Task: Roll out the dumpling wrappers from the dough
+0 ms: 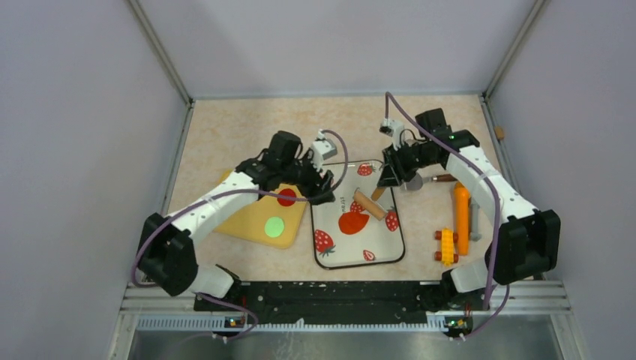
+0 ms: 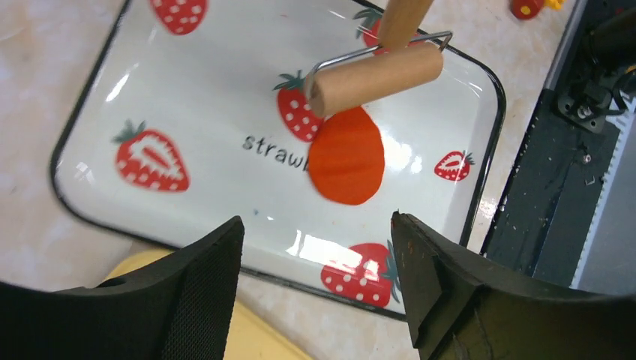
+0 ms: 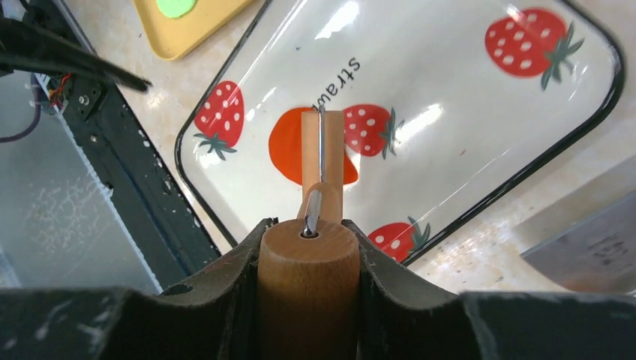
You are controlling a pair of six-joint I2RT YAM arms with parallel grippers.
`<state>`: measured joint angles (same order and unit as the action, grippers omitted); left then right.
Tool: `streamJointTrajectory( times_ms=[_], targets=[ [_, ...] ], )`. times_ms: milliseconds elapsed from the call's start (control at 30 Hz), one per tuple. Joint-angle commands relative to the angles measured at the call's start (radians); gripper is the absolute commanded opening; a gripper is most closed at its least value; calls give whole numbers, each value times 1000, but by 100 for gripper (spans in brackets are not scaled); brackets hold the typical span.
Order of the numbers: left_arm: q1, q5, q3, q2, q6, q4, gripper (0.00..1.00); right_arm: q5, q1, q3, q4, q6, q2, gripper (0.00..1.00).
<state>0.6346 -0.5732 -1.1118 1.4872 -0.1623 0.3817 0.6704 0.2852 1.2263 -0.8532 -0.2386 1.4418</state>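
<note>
The dough is a flat orange-red oval on the strawberry tray. A wooden roller hangs above its far edge, and my right gripper is shut on the roller's handle. In the right wrist view the roller barrel lies over the dough. My left gripper hovers open over the tray's left rim with nothing between its fingers. The left wrist view shows the dough under the roller. Two dumpling wrappers, red and green, lie on the yellow board.
An orange cylinder and a yellow toy brick lie right of the tray. A grey metal blade sits beside the tray's far corner. The black base rail runs along the near edge, and walls close in the table.
</note>
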Motion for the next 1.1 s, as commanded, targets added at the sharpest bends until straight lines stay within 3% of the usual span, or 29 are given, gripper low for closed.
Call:
streamJointTrajectory(
  times_ms=[0, 200, 300, 400, 633, 967, 1067],
  targets=[
    [-85, 90, 68, -112, 124, 17, 74, 55, 39, 126, -82, -204, -50, 0],
    [-183, 176, 33, -1, 337, -52, 69, -79, 286, 177, -170, -585, -100, 0],
    [-206, 217, -101, 145, 328, 22, 59, -145, 388, 151, -158, -710, -113, 0],
    [-210, 263, -242, 270, 294, 92, 56, -235, 481, 112, -132, -815, -109, 0],
    [-229, 314, -377, 457, 271, 157, 46, -322, 570, 48, -52, -868, -86, 0],
    [-239, 317, -330, 494, 370, 129, 50, -326, 586, 31, -32, -874, -64, 0],
    [-242, 291, -328, 518, 385, 124, 43, -321, 586, 4, -29, -880, -58, 0]
  ],
)
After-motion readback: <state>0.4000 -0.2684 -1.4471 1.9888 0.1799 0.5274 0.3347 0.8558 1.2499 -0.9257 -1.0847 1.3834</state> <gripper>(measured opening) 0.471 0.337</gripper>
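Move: The tray's far-left corner is about 16 cm ahead of the left hand, 6 cm to its left and 13 cm below. From that same hand the dough lies 5 cm to the right and 1 cm back, and the red disc 7 cm ahead and 14 cm left. The dough is some 7 cm left of the roller-holding right hand, 2 cm back and 14 cm below. The scraper blade is 11 cm ahead and 10 cm right of the right hand. The tray's far-left corner draws the left hand: a small rise leftward, then forward and down, about 14 cm forward and 11 cm lower, turning counter-clockwise, its fingers part-closing around the left rim. The right hand keeps the roller and swings it left and back above the dough, rising then sinking back level, twisting some 70 degrees counter-clockwise. ##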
